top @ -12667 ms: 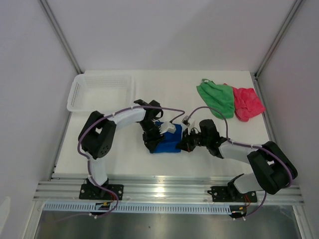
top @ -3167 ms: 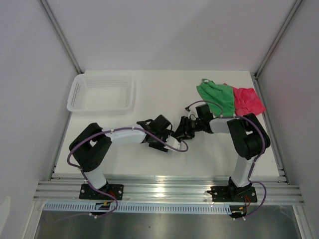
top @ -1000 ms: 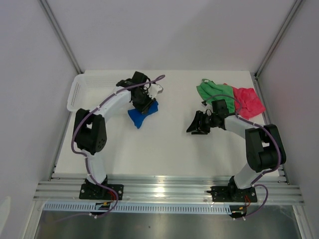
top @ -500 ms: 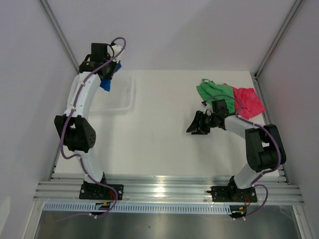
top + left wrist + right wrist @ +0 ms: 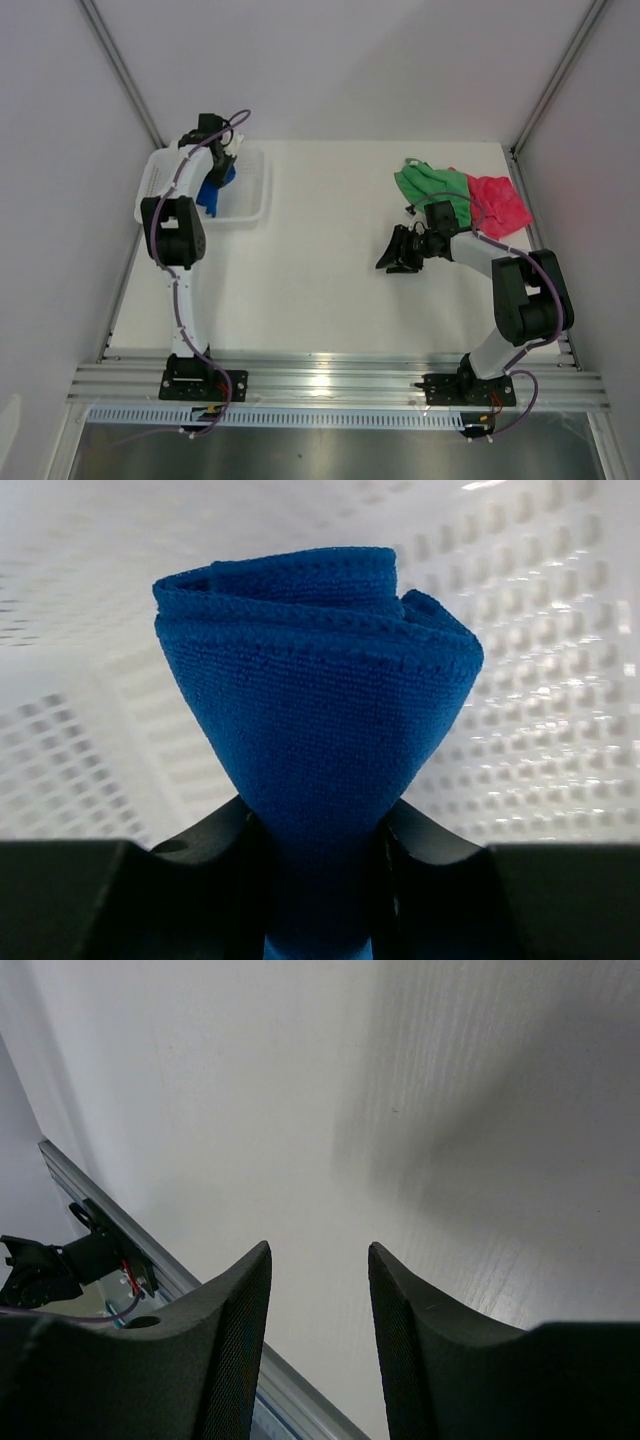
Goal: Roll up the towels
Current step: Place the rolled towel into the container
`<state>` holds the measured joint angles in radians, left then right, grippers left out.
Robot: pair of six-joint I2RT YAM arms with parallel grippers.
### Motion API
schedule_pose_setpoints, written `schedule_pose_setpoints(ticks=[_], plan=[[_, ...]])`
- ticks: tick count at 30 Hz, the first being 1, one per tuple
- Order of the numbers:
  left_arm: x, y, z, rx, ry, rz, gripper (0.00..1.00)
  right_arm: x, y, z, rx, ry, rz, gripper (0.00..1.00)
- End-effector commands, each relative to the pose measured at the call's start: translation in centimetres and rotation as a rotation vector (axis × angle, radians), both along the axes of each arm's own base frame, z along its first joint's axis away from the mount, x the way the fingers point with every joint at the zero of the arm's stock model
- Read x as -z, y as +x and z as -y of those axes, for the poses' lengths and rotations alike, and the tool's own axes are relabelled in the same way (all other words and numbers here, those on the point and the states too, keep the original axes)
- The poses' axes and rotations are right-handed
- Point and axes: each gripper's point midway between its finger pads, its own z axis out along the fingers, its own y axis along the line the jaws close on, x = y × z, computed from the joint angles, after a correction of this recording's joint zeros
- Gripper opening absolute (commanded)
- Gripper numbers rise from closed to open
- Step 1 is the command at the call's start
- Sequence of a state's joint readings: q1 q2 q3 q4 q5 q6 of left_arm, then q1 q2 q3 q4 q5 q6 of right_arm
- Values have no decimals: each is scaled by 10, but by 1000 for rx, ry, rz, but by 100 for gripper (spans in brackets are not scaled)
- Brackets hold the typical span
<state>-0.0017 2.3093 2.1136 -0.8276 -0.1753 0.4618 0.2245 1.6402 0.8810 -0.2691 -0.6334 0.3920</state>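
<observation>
The rolled royal blue towel (image 5: 213, 183) is pinched between my left gripper's (image 5: 219, 166) jaws, hanging inside the white mesh basket (image 5: 250, 197) at the back left. From the left wrist the blue towel (image 5: 318, 690) flares out in a coil above the black fingers (image 5: 215, 845), with basket mesh all round it. A bright green towel (image 5: 434, 192) and a pink-red towel (image 5: 497, 205) lie crumpled side by side at the back right. My right gripper (image 5: 389, 256) hovers over bare table just left of the green one, open, and nothing shows between its fingers (image 5: 232, 1305).
The white table (image 5: 320, 270) runs from the basket to the towels. Grey walls close in both sides, with a metal rail (image 5: 340, 385) along the near edge. That rail (image 5: 120, 1250) also shows in the right wrist view.
My left arm has carried the blue towel from the table up and back to the left, then lowered it into the basket. The right arm has moved a little to the right and opened its gripper.
</observation>
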Motion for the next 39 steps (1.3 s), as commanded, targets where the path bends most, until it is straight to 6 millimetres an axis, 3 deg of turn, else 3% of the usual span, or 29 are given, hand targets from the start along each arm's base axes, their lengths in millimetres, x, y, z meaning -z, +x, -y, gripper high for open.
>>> schedule_pose_setpoints(ticks=[1,4,9,21,24,31,39], plan=[[-18,-3,38,-25,-175,1,18,1,4,5,30,-23,-6,47],[-5,-12,68,-17,-276,-54,19,6,0,7,34,-38,-20,47],[0,-18,96,-27,-404,-86,24,10,-2,8,34,-43,-33,47],[24,-32,121,-92,-517,-178,38,13,0,8,42,-49,-43,47],[24,-34,130,-88,-566,-190,54,13,-1,9,42,-52,-45,47],[27,-36,119,-113,-527,-191,59,10,-1,9,41,-52,-34,47],[2,-38,107,-140,-526,-120,65,5,2,8,41,-46,-25,47]])
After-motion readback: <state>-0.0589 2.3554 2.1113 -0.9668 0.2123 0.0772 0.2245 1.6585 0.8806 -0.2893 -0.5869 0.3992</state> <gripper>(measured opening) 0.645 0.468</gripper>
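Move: The left gripper, already inside the container, still grips the rolled blue towel. The container's middle lies about 4 cm back and 1 cm to the left of this hand, some 5 cm below. Its right wall is roughly 15 cm to the right and 4 cm back, its near wall about 14 cm back and 1 cm to the left. The idle right hand has the container about 20 cm ahead and 48 cm to its left. Carry the rolled towel with the left gripper about 11 cm right towards the container's right wall, easing some 4 cm back and 4 cm down. On the way, roll the wrist about 30 degrees so the fingertips swing to the right. Once the sideways run has nearly ended, open the fingers to loosen their grip, sinking slightly further around the towel. ##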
